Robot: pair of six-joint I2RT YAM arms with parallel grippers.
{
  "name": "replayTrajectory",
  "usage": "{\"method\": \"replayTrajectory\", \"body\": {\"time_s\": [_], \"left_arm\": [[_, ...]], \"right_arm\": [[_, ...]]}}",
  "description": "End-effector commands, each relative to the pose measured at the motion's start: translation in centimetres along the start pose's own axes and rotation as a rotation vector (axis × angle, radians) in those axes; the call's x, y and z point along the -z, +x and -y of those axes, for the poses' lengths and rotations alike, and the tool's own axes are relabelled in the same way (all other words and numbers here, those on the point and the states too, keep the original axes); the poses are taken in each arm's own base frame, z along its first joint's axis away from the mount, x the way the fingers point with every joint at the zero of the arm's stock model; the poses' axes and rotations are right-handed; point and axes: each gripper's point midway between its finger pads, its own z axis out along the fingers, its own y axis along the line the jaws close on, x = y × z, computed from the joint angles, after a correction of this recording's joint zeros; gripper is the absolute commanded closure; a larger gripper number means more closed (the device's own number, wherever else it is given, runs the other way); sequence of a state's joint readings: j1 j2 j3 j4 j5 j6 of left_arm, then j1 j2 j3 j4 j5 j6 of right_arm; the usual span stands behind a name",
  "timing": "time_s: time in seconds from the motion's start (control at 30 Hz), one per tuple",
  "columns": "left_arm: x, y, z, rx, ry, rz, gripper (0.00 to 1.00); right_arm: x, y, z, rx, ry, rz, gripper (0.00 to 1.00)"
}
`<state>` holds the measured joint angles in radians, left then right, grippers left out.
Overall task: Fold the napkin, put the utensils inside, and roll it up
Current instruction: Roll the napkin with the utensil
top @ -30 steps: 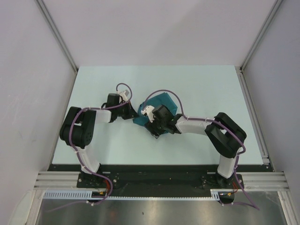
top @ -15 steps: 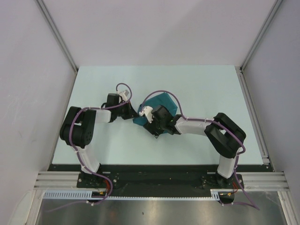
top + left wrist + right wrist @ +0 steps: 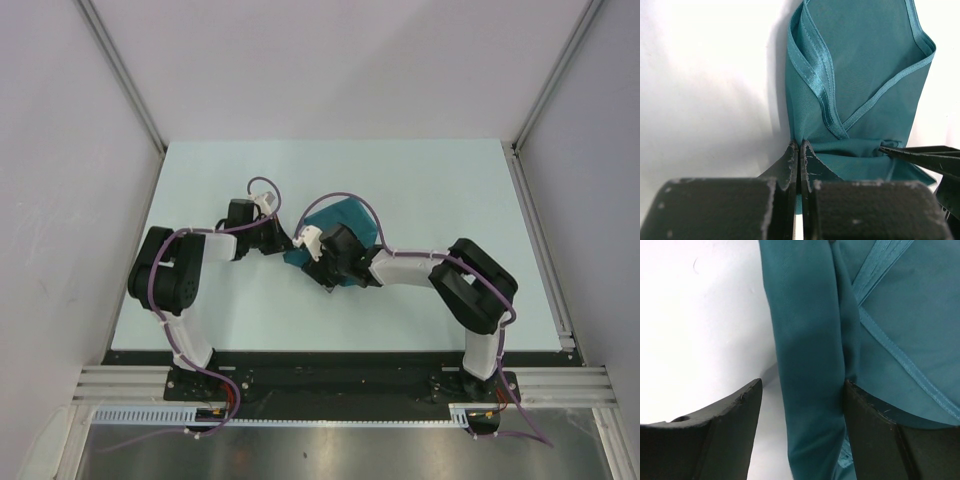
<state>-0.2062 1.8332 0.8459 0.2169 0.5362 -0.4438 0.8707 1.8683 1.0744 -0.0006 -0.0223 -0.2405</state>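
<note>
The teal napkin lies bunched and partly rolled at mid-table. In the left wrist view the napkin shows folded layers with hemmed edges. My left gripper is at its left end, and my left gripper is shut on a thin pinch of cloth. My right gripper is over the napkin's near edge. In the right wrist view my right gripper is open and straddles a rolled fold of the napkin. Its right finger touches the cloth and its left one stands apart. The utensils are hidden.
The pale table is walled in by white panels at the left, back and right. An aluminium rail runs along the right edge. The tip of a right-gripper finger reaches into the left wrist view.
My right gripper and its forearm have shifted a little to the left and away from the near edge, along the napkin. The left arm has stayed put, still shut.
</note>
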Motion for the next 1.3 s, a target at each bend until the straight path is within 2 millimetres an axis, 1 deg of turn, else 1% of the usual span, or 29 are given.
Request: {"method": "replayTrajectory", "body": {"time_s": [0.0, 0.13, 0.2, 0.27, 0.3, 0.33, 0.37, 0.47, 0.5, 0.53, 0.57, 0.6, 0.63, 0.67, 0.7, 0.73, 0.77, 0.83, 0.87, 0.9, 0.93, 1.0, 1.13, 1.17, 1.23, 1.27], "left_arm": [[-0.1, -0.5, 0.0, 0.003, 0.008, -0.003, 1.0], [-0.1, -0.6, 0.2, 0.001, 0.015, -0.002, 1.0], [0.0, -0.6, 0.2, 0.001, 0.016, -0.001, 1.0], [0.0, -0.6, 0.3, 0.002, 0.016, 0.0, 1.0], [0.1, -0.7, 0.2, 0.003, 0.016, 0.001, 1.0], [0.1, -0.8, 0.3, 0.001, 0.018, 0.003, 1.0], [0.1, -0.8, 0.3, 0.003, 0.02, 0.003, 1.0], [0.1, -1.2, 0.6, 0.005, 0.028, 0.014, 1.0], [0.2, -1.4, 0.9, 0.002, 0.035, 0.021, 1.0], [0.2, -1.6, 1.0, 0.006, 0.038, 0.025, 1.0], [0.3, -1.9, 1.2, 0.002, 0.04, 0.034, 0.95], [0.5, -2.3, 1.3, 0.0, 0.036, 0.046, 0.9], [0.6, -2.5, 1.4, 0.001, 0.034, 0.055, 0.85], [0.9, -2.8, 1.5, 0.002, 0.03, 0.065, 0.72], [1.0, -3.1, 1.5, 0.001, 0.023, 0.075, 0.65], [1.5, -3.6, 1.8, -0.003, 0.022, 0.096, 0.56], [1.7, -3.7, 1.5, -0.001, 0.011, 0.105, 0.46], [2.2, -4.2, 1.3, -0.005, -0.016, 0.135, 0.4], [2.8, -4.7, 1.4, -0.009, -0.025, 0.161, 0.35], [3.0, -4.3, 0.9, -0.001, -0.041, 0.162, 0.33], [3.3, -4.4, 0.7, -0.003, -0.058, 0.178, 0.32], [3.9, -3.8, 0.4, -0.002, -0.075, 0.191, 0.31], [4.8, -2.7, 0.5, -0.002, -0.073, 0.199, 0.3], [5.2, -2.1, 0.6, 0.0, -0.071, 0.202, 0.3], [5.6, -1.9, 0.7, -0.002, -0.065, 0.223, 0.29], [5.8, -1.1, 0.4, 0.006, -0.071, 0.22, 0.29]], "right_arm": [[-1.2, -0.2, 1.1, -0.01, 0.015, 0.014, 0.31], [-1.6, 0.6, 1.5, -0.046, 0.011, -0.011, 0.32], [-1.8, 0.9, 1.3, -0.067, -0.013, -0.024, 0.34], [-1.6, 2.3, 1.2, -0.113, -0.044, -0.081, 0.39], [-1.5, 2.8, 0.4, -0.133, -0.091, -0.103, 0.42], [-1.4, 3.2, 0.2, -0.151, -0.115, -0.118, 0.48], [-1.4, 3.6, 0.2, -0.184, -0.134, -0.139, 0.5], [-0.8, 5.1, -1.8, -0.258, -0.25, -0.21, 0.58], [-0.5, 5.7, -2.4, -0.277, -0.271, -0.244, 0.64], [-0.4, 6.0, -2.9, -0.294, -0.289, -0.264, 0.68], [-0.2, 6.2, -3.6, -0.324, -0.324, -0.281, 0.71], [0.1, 6.7, -4.1, -0.347, -0.345, -0.306, 0.77], [0.3, 6.9, -4.5, -0.364, -0.366, -0.314, 0.79], [0.7, 6.7, -5.4, -0.4, -0.415, -0.32, 0.8], [0.9, 7.0, -5.9, -0.423, -0.44, -0.336, 0.81], [1.1, 6.9, -6.2, -0.439, -0.464, -0.337, 0.81], [1.5, 6.6, -6.9, -0.455, -0.518, -0.332, 0.81], [1.9, 6.3, -7.4, -0.505, -0.554, -0.333, 0.81], [2.2, 6.1, -7.9, -0.522, -0.592, -0.329, 0.81], [2.3, 5.9, -7.9, -0.544, -0.607, -0.322, 0.81], [2.3, 5.7, -7.9, -0.557, -0.621, -0.315, 0.81], [2.5, 5.3, -8.0, -0.592, -0.666, -0.301, 0.8], [2.9, 4.7, -8.5, -0.623, -0.737, -0.291, 0.8], [2.9, 4.6, -8.4, -0.624, -0.736, -0.289, 0.8], [2.6, 4.6, -7.9, -0.627, -0.718, -0.284, 0.8], [2.5, 4.6, -7.6, -0.631, -0.71, -0.283, 0.8]]}}
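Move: The near, rolled edge of the napkin already lies between my right hand's open fingers, about 1 cm ahead of the finger midpoint and at its height. The flat, unrolled part spreads some 9 cm ahead and 7 cm to the right, slightly lower. My left hand still pinches the roll's left end; the stretch of roll my right hand is after lies about 6 cm back from my left fingertips and 5 cm to their right. My right hand noses about 2 cm forward over the rolled edge, closing on the roll, then draws it some 8 cm straight back towards my base at table height. As it comes, the wrist tips about 45 degrees, so the fingers swing from slanting forward to pointing down and slightly back. Meanwhile my left hand keeps its pinch, then opens wide, lets go of the left end and lifts about 3 cm, easing left. ##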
